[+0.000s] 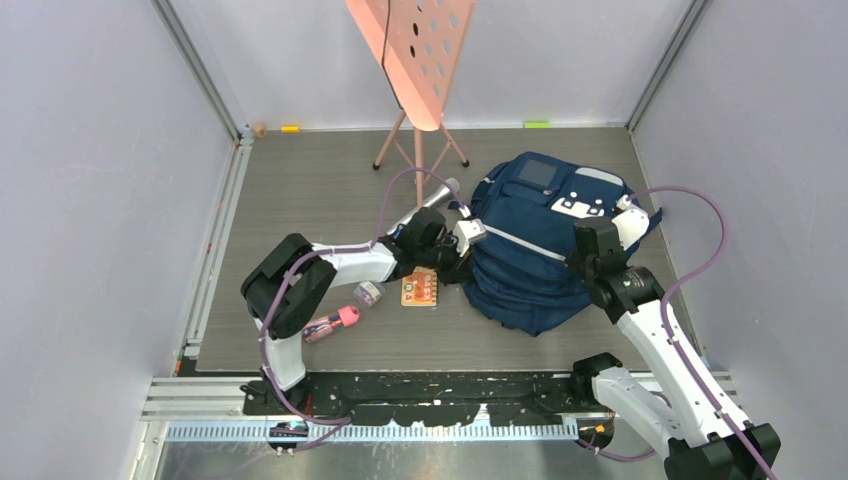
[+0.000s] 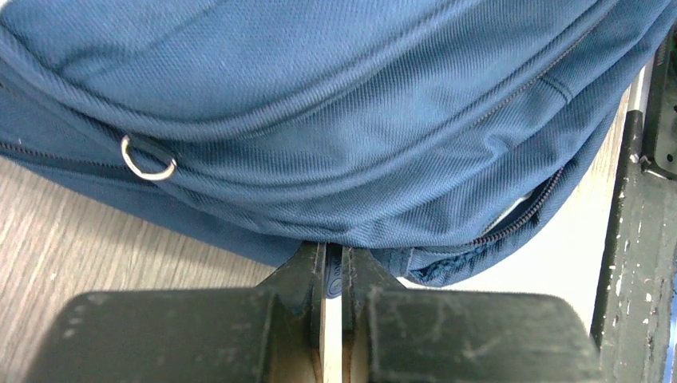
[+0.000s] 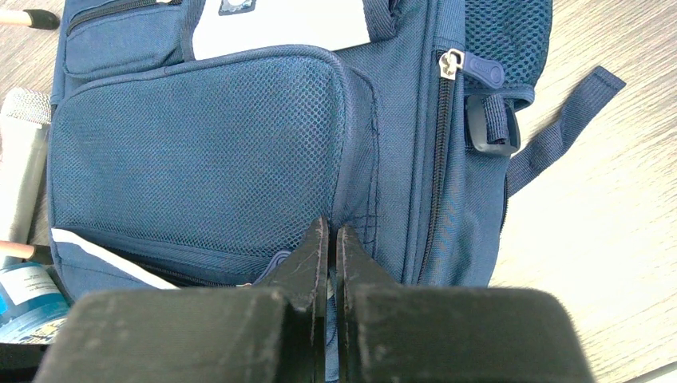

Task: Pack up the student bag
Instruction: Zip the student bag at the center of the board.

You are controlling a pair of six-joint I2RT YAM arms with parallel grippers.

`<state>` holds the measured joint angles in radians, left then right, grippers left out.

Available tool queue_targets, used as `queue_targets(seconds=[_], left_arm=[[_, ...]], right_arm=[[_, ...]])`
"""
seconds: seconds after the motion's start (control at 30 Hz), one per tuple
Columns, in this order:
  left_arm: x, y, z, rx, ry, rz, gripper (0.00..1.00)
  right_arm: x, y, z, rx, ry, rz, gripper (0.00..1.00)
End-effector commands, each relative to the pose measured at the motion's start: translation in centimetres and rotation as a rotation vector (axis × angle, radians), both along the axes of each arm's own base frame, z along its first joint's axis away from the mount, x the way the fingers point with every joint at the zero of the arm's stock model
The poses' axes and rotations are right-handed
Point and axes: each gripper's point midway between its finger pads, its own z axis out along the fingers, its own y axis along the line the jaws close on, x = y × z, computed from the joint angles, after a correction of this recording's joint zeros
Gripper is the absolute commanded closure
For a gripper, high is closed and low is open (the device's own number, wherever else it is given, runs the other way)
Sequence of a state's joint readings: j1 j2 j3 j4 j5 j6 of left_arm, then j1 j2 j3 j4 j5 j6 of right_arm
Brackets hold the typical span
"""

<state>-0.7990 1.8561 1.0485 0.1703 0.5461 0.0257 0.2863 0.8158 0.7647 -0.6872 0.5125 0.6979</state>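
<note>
The student bag (image 1: 535,255), navy blue with grey patches, lies on the wooden table right of centre. My left gripper (image 1: 466,252) is at the bag's left edge. In the left wrist view it (image 2: 334,251) is shut on a small blue zipper pull (image 2: 336,279), with the bag (image 2: 319,104) filling the view and a partly open zip (image 2: 527,211) at the right. My right gripper (image 1: 592,258) is on the bag's right part. In the right wrist view it (image 3: 332,233) is shut on a fold of the bag (image 3: 199,144) beside the mesh pocket.
A silver microphone (image 1: 432,198) lies at the bag's left, also in the right wrist view (image 3: 20,159). An orange card (image 1: 420,289), a small jar (image 1: 368,293) and a pink item (image 1: 335,322) lie near the left arm. A pink music stand (image 1: 415,60) stands behind. A blue container (image 3: 28,299) shows at the bag's edge.
</note>
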Motion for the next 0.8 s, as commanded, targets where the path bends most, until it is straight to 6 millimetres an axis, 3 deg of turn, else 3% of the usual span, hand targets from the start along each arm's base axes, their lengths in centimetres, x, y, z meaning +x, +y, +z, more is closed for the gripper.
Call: queue_targets(seconds=[0.0, 0.23, 0.53, 0.77], left_arm=[[-1.1, 0.3, 1.3, -0.016, -0.019, 0.013, 1.00], [-4.8, 0.2, 2.0, 0.001, 0.029, -0.043, 1.00], [-7.0, 1.0, 3.1, 0.053, 0.029, -0.022, 1.00], [-10.4, 0.7, 3.5, 0.058, 0.101, -0.061, 1.00]], right_arm=[[1.2, 0.1, 3.3, 0.009, -0.127, -0.004, 1.00], [0.7, -1.0, 2.9, -0.023, -0.129, -0.051, 1.00], [0.5, -1.8, 2.9, -0.053, -0.134, -0.082, 1.00], [0.2, -2.3, 2.4, -0.053, -0.142, -0.115, 1.00]])
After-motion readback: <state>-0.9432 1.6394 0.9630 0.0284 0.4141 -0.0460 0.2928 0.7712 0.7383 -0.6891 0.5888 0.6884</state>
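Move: The student bag's zipper pull is already between the left fingers. From that hand, the open end of the zip at the bag's near corner lies about 10 cm back and 7 cm to the right; the orange notebook is some 11 cm left and 2 cm back, 6 cm lower; the microphone is roughly 15 cm ahead and 8 cm left. For the right hand, which holds the bag's top, the pull is about 21 cm left, 3 cm back and 9 cm lower. Keep the left fingers shut on the zipper pull and draw it back towards the base along the bag's left edge, about 6 cm, towards the open near end of the zip, rising some 3 cm on the way with the wrist nearly still. Hold the bag's top pinched with the right gripper, letting that hand ease only slightly to the right. ##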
